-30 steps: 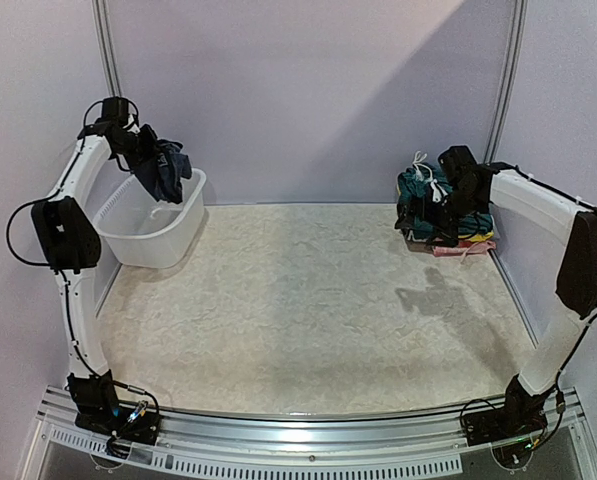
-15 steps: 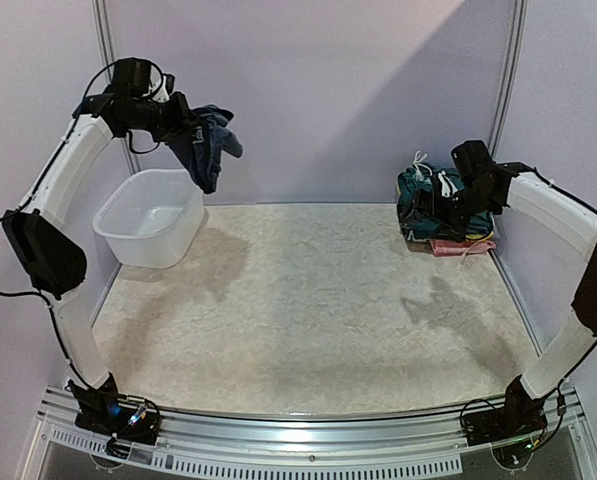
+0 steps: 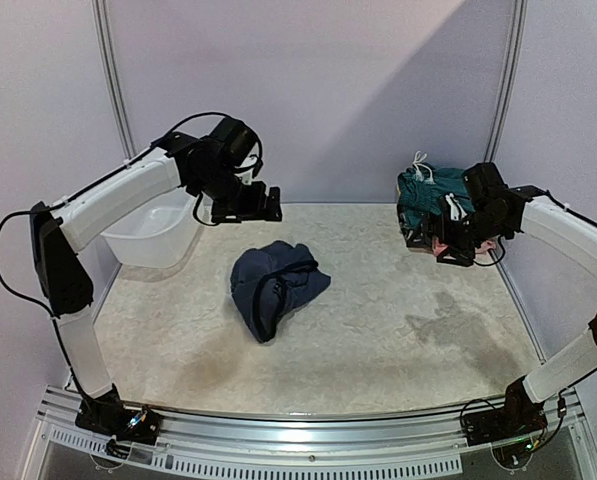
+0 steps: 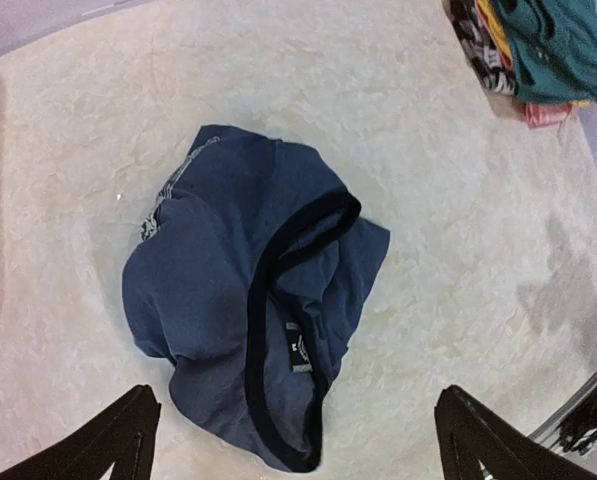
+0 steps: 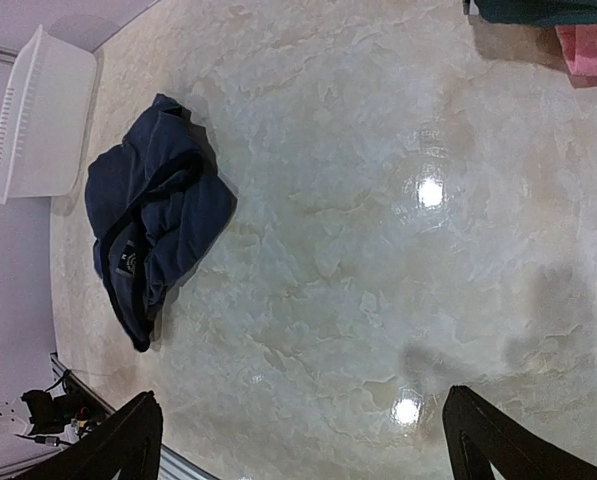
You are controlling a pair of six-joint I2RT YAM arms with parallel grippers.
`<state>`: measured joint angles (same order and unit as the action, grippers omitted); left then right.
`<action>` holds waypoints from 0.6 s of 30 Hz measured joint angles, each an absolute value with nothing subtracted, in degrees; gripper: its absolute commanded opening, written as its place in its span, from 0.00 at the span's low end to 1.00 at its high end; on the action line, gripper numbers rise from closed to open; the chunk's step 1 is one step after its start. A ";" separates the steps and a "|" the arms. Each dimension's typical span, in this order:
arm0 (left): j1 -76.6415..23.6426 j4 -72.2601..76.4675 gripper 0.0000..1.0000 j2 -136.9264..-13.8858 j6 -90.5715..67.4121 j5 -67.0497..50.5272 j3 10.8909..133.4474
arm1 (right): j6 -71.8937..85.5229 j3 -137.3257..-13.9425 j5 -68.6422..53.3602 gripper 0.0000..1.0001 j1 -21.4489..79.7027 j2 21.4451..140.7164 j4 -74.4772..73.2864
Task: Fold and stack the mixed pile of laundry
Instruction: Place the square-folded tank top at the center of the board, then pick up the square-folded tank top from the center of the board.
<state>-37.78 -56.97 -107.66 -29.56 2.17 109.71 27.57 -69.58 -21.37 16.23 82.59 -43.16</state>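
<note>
A navy T-shirt [image 3: 276, 285] lies crumpled on the table near the middle, its dark collar and label facing up [image 4: 248, 320]; the right wrist view shows the navy T-shirt [image 5: 153, 220] too. My left gripper [image 3: 263, 207] hovers above its far edge, open and holding nothing [image 4: 298, 440]. At the back right stands a stack of folded garments with dark teal shorts [image 3: 433, 190] and their white drawstring on top. My right gripper [image 3: 446, 240] hangs open just in front of that stack, with only bare table between its fingers [image 5: 298, 430].
A white plastic tub [image 3: 158, 235] stands at the back left, behind my left arm, and also shows in the right wrist view [image 5: 38, 110]. A pink cloth [image 5: 588, 50] sticks out under the stack. Walls close the back and both sides.
My left arm swung from above the tub out over the table, opened and let the navy T-shirt fall onto the table. My right gripper shifted slightly forward from the stack.
</note>
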 measured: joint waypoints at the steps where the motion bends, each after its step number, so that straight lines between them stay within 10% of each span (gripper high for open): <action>1: -39.18 -57.93 0.92 -107.66 -29.52 3.29 109.78 | 27.55 -69.10 -21.43 0.99 16.25 81.69 -43.16; 10: -52.69 -63.05 0.66 -107.59 -28.49 8.67 100.22 | 27.55 -64.69 -21.67 0.99 16.23 77.25 -42.52; 18: -58.46 -64.27 0.65 -107.85 -30.33 9.13 92.18 | 27.57 -61.06 -21.85 0.99 16.23 75.37 -42.28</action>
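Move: The crumpled dark-blue tank top lies about 21 cm below the left hand, roughly 4 cm back and 4 cm to its right. From that same hand, the white basket is some 10 cm ahead and 24 cm left, and the folded stack some 13 cm ahead and 38 cm right, both about 17 cm lower. From the right hand, the tank top lies about 24 cm left, 1 cm ahead and 16 cm below. Left hand sweeps 16 cm back, 12 down towards tank top's near corner, fingers narrowing; right backs 3 cm. ##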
